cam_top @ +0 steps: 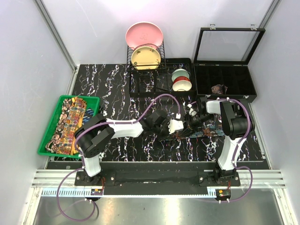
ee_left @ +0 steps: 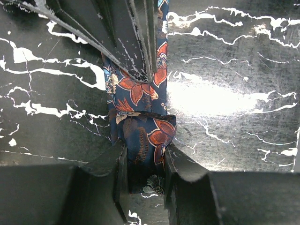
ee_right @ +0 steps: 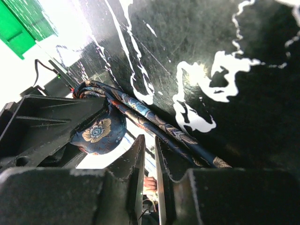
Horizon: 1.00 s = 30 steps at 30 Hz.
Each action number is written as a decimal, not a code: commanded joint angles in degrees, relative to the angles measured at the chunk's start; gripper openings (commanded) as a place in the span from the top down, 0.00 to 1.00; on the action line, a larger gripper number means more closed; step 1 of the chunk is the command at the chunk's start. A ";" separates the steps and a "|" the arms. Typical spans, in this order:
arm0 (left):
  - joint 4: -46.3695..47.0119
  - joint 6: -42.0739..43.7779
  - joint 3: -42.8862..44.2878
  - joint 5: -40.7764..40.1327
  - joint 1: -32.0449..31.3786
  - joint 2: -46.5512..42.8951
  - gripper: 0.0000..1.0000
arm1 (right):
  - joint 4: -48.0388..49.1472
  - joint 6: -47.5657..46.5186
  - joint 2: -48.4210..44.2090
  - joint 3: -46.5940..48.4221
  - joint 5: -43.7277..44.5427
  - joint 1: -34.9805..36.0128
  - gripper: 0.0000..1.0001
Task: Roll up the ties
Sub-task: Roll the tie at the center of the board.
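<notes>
A dark blue tie with reddish leaf motifs lies on the black marbled table right of centre. My left gripper is shut on its folded-over end, and the band runs away from it. My right gripper faces the left one from close by; its jaws stand a narrow gap apart with nothing between them. The tie passes beside its right finger. Yellow-orange paisley ties lie in the green basket. A small brownish rolled tie sits in the black box.
The green basket stands at the table's left edge. A black compartment box with its lid raised is at the back right. A wire rack with pink and yellow plates and stacked bowls stand at the back centre.
</notes>
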 commanded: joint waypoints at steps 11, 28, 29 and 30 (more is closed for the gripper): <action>-6.67 1.13 2.57 -2.07 0.98 2.65 0.99 | -1.05 0.77 1.00 -3.96 0.35 1.66 0.80; -8.00 3.42 2.22 0.92 1.51 3.00 0.96 | 12.57 0.33 -8.06 -5.20 -16.37 1.92 0.54; -8.00 3.42 2.22 1.09 1.51 2.91 0.96 | 12.66 0.24 -7.71 -5.29 -16.11 2.10 0.54; -7.91 3.33 2.05 1.18 1.60 2.83 0.96 | 12.92 0.33 -7.62 -5.29 -15.84 2.54 0.54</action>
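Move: The tie's roll sits between the left fingers, its middle about 1 cm to the left hand's right and 1 cm below it. From the right hand, which is down at the tie, the roll lies roughly 6 cm left, 1 cm back and 1 cm up. The flat tail's middle is some 8 cm right of the right hand, straight sideways and about 1 cm below. The cream bowl stands about 23 cm ahead of the right hand and 3 cm left. Up and left, the right hand comes free of the tie beside the roll. After a short hold it slides left and about 1.5 cm back, then lifts some 4.5 cm while swinging forward again, ending about 3 cm farther left, nearer the roll; its left-pointing fingers tilt up about 15 degrees and spread to roughly twice their gap. The left hand keeps its pinch on the roll, sinking under a centimetre. ##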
